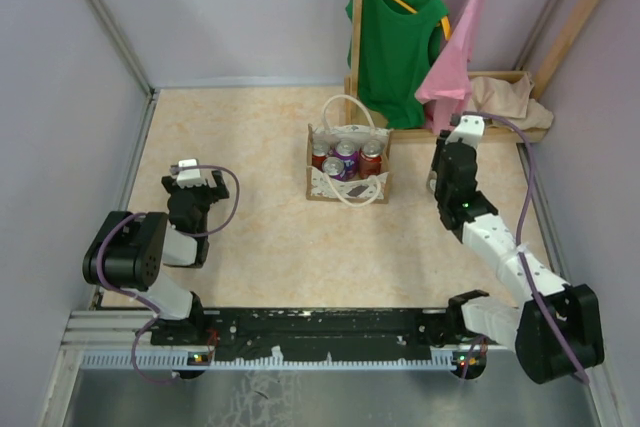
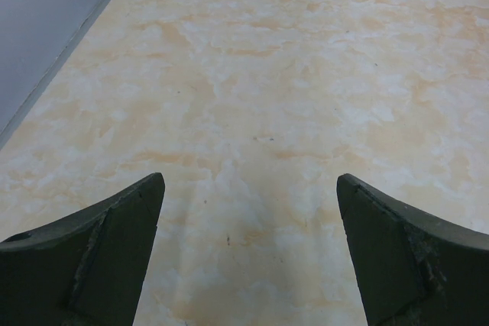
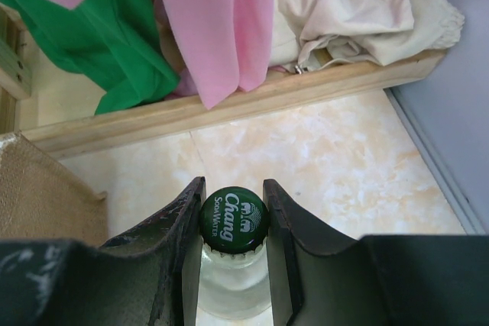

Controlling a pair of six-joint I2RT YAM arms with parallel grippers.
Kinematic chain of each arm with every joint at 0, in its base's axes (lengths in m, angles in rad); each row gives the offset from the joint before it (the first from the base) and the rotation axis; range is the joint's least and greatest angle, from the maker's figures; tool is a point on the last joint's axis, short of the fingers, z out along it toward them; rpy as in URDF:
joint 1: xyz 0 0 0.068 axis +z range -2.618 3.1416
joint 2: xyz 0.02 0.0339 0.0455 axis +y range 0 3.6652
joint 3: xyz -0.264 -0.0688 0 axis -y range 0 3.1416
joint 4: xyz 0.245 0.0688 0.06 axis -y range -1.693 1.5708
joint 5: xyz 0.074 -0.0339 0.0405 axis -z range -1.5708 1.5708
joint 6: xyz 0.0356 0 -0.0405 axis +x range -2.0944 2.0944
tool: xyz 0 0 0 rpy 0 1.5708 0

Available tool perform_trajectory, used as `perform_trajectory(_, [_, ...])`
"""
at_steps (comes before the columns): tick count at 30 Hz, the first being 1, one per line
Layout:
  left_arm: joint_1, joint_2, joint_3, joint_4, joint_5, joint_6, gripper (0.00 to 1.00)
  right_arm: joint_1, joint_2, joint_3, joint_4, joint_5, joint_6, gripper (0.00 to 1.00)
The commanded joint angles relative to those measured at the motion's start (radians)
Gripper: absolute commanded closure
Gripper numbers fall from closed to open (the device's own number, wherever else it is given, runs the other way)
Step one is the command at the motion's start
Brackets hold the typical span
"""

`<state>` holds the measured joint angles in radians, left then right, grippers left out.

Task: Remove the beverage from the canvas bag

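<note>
The canvas bag [image 1: 347, 190] stands mid-table, beige with white loop handles, and several cans [image 1: 346, 157] show inside it. Its tan wall [image 3: 38, 196] fills the left edge of the right wrist view. To the right of the bag, my right gripper [image 1: 447, 182] [image 3: 233, 185] is shut on the neck of a clear glass bottle with a green "Chang Soda Water" cap [image 3: 233, 219]. Seen from above, the gripper hides the bottle. My left gripper [image 1: 190, 182] [image 2: 250, 181] stands open over bare tabletop at the left, with nothing between its fingers.
A wooden rack base [image 3: 252, 97] runs along the back right. A green shirt [image 1: 395, 37] and a pink cloth [image 1: 455, 57] hang above it, and a crumpled beige cloth [image 1: 510, 97] lies on it. The right wall [image 3: 458, 143] is close by.
</note>
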<state>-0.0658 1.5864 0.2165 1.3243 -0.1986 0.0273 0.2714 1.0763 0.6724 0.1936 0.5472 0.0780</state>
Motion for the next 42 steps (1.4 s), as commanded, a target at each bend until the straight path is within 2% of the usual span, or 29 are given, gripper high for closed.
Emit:
perform_trajectory(1, [0.000,0.006,-0.006,0.018,-0.004,0.005,0.00,-0.006,-0.020,0.008,0.187,-0.015,0.033,1.00])
perform_trajectory(14, [-0.001,0.006,-0.006,0.018,-0.003,0.005,0.00,0.006,-0.161,-0.210,0.272,-0.093,0.085,1.00])
perform_trajectory(22, [-0.002,0.006,-0.005,0.017,-0.004,0.005,0.00,0.055,-0.204,-0.235,0.217,-0.075,0.033,1.00])
perform_trajectory(23, [-0.001,0.006,-0.006,0.017,-0.004,0.005,0.00,0.075,-0.202,-0.231,0.211,-0.066,0.019,0.97])
perform_trajectory(24, [-0.002,0.007,-0.006,0.018,-0.003,0.005,0.00,0.088,-0.199,-0.228,0.207,-0.062,0.006,0.87])
perform_trajectory(27, [-0.001,0.006,-0.006,0.018,-0.003,0.005,0.00,0.114,-0.195,-0.224,0.199,-0.037,-0.007,0.45])
perform_trajectory(29, [-0.001,0.006,-0.005,0.018,-0.003,0.005,0.00,0.124,-0.197,-0.223,0.198,-0.019,-0.002,0.27])
perform_trajectory(30, [-0.002,0.006,-0.006,0.018,-0.004,0.005,0.00,0.128,-0.199,-0.224,0.198,-0.012,0.000,0.11])
perform_trajectory(31, [-0.001,0.006,-0.006,0.018,-0.004,0.005,0.00,0.130,-0.201,-0.223,0.197,-0.006,0.002,0.03])
perform_trajectory(38, [0.000,0.007,-0.006,0.018,-0.004,0.005,0.00,0.132,-0.238,-0.189,0.198,0.037,-0.023,0.01])
perform_trajectory(42, [-0.001,0.007,-0.006,0.018,-0.003,0.005,0.00,0.137,-0.266,-0.040,0.158,0.039,-0.069,0.01])
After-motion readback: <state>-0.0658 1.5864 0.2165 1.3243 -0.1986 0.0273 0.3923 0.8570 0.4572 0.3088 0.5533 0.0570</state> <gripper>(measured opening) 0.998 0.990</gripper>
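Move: The right hand, its fingers still shut around the neck of the green-capped bottle, goes for bare table about 22 cm below it, some 4 cm back and 2 cm left. The canvas bag's middle stands roughly 23 cm to its left, 6 cm ahead and 16 cm lower. The wooden rack's front rail crosses straight ahead, about 17 cm out and 20 cm lower. From the left hand that bare spot lies about 59 cm right, 4 cm back and 11 cm lower. Down about 5.5 cm, easing back as it sinks, the right hand lowers the held bottle towards the bare table to the right of the canvas bag, then draws level back and left. There its fingers open wide and let go of the neck, and it rises some 5 cm clear of the cap. ##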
